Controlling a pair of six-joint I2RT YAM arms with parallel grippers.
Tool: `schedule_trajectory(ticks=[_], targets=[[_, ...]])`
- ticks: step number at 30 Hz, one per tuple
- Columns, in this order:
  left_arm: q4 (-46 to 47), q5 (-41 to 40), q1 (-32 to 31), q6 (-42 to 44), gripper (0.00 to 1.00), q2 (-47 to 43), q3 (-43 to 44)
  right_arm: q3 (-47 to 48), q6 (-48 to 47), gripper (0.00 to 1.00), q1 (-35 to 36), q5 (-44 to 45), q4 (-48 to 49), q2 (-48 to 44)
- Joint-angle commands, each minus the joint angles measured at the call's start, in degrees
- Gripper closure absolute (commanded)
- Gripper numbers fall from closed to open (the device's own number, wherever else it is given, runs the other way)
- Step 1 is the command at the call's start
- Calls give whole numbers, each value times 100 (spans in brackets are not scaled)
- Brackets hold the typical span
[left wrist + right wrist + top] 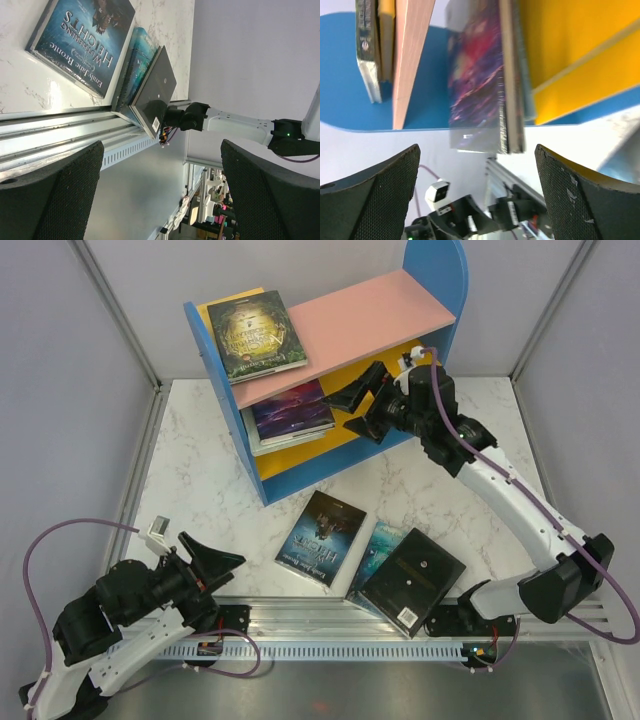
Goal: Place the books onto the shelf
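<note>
The shelf (228,425) stands at the back, with a pink top board (370,315) and yellow lower boards. A dark green book with a gold emblem (255,333) lies on a yellow book on the top board. A purple galaxy book (292,408) tops a small stack on the middle board. My right gripper (338,410) is open just right of that stack. In the right wrist view the purple book (475,75) lies ahead of the wide jaws, with nothing between them. A dark blue book (321,537), a teal book (378,545) and a black book (412,580) lie on the table. My left gripper (222,575) is open and empty near its base.
A metal rail (330,615) runs along the near table edge, and the black book overhangs it. Grey walls close in the marble table (200,490) on both sides. In the left wrist view the dark blue book (80,40) and black book (155,95) lie beyond the rail.
</note>
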Motion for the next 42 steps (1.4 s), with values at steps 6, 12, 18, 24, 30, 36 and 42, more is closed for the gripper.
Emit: schedule_trajectory(ticks=[6,12,18,24,30,36,42], targets=[[24,-272,-43,105,0,-287,-127,623,-1627,2,-568,361,-2648,-577],[357,-53,-52,491,0,442,-346,-796,-1680,2,-612,267,-2763,-1430],[1324,255,-52,1300,0,1854,-593,-3160,-1013,2,-612,-753,-1290,-2299],[2325,422,44,2091,0,3087,-768,-4061,-652,2,-612,-1079,-207,-2161],[2968,1362,1192,3137,0,4661,-584,-4491,-292,2,-595,-1211,549,-1871],[3232,1882,2101,4077,0,5390,-479,-4941,113,2,-236,-940,1192,-1449],[3749,2093,2101,4403,0,6181,-627,-5090,219,2,117,-702,1464,-843]])
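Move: The Wuthering Heights book lies flat on the table, about 11 cm ahead, 15 cm right and 22 cm below the left hand; from the right hand it is some 15 cm back, 5 cm left and 35 cm down. From the right hand, the teal book lies about 19 cm back and 8 cm right, the black book 24 cm back and 17 cm right, both far below; the purple book is 12 cm left and 3 cm ahead, almost level. Sideways first, the empty right hand draws some 10 cm right, clear of the purple book, then swings back and down about 27 cm in all, easing left near the end and tipping nose-down towards the right edge of the Wuthering Heights book. The left hand, after a short wait, reaches down, forward and right to the book's left side, rolling its left side up about 30 degrees. Both stay open and above the table. ##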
